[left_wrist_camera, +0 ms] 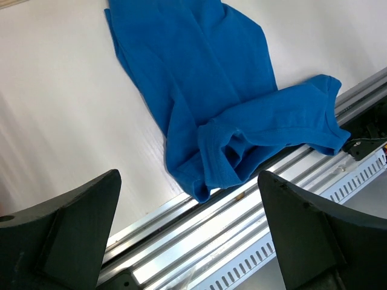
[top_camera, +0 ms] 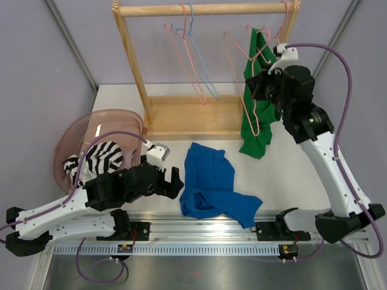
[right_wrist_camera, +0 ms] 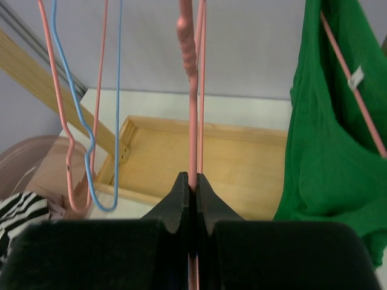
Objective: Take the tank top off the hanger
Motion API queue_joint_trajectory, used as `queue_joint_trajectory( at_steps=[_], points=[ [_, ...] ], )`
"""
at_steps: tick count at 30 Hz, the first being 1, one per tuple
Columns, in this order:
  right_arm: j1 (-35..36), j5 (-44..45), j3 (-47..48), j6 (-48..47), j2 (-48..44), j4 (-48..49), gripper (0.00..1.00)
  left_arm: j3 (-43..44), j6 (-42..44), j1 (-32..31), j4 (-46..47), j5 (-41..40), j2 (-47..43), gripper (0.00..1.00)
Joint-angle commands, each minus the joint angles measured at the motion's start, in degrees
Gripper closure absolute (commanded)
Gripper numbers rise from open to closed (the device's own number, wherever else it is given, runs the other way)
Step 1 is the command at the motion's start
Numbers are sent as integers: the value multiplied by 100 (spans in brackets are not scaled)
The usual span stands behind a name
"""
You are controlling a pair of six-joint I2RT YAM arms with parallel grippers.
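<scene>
A green tank top (top_camera: 259, 130) hangs on a pink wire hanger (top_camera: 253, 115) at the right end of the wooden rack (top_camera: 205, 9). My right gripper (top_camera: 262, 81) is shut on a separate, empty pink hanger (right_wrist_camera: 192, 121). In the right wrist view the jaws (right_wrist_camera: 192, 181) pinch the wire and the green top (right_wrist_camera: 332, 151) hangs just to the right. My left gripper (top_camera: 176, 183) is open and empty, low over the table's front edge. A blue garment (left_wrist_camera: 205, 90) lies just beyond its fingers (left_wrist_camera: 91, 211).
The blue garment (top_camera: 211, 181) lies crumpled on the table's middle front, partly over the metal rail (top_camera: 205, 226). Empty pink and blue hangers (top_camera: 193, 54) hang mid-rack. A pink basin (top_camera: 103, 121) with a striped garment (top_camera: 100, 160) stands at the left.
</scene>
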Motion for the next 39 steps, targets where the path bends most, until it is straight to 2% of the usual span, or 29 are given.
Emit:
queue_joint_trajectory(
  at_steps=[1,11,17,28,32,34,35,39],
  points=[
    [68,187,1221,-396,797,-460,100,57,198,-37,-142,-270,-169,1],
    [762,837,4084,-1195,2812,-1365,100,-321,224,-37,368,-209,-82,1],
    [850,838,5607,-1205,3806,-1709,100,-488,206,-37,561,-94,-46,1],
    [1000,644,6417,-1398,4790,-1497,100,-585,57,-37,834,-85,121,1],
    [1009,706,6489,-1399,4818,-1577,100,-567,-22,-37,974,-103,314,1],
    [1009,688,6374,-1399,4617,-1586,89,-585,-66,-46,1088,-59,393,1],
    [1017,688,6217,-1381,4520,-1568,71,-594,-57,-63,1298,46,463,1],
    [1009,811,5542,-1276,3678,-1551,62,-481,-75,-212,1791,38,1225,1]
  ],
)
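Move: The right hand holds the emptied pink hanger. The free stretch of rail it is bound for lies some 14 cm ahead, 12 cm left and 10 cm above. The empty pink and blue hangers hang about 12 cm ahead and 17 cm left, and the green tank top roughly 10 cm ahead and 4 cm right, 12 cm lower. From the left hand, the blue tank top is about 8 cm ahead, 14 cm right and 15 cm below. Still pinching the pink hanger, the right hand carries it some 12 cm forward and 12 cm left, rising about 4 cm and then sinking 3 cm to set its hook over the rail; the fingers then open partway and begin to back off. The left hand, fingers already wide, sinks about 4 cm and finally edges right towards the blue tank top. ##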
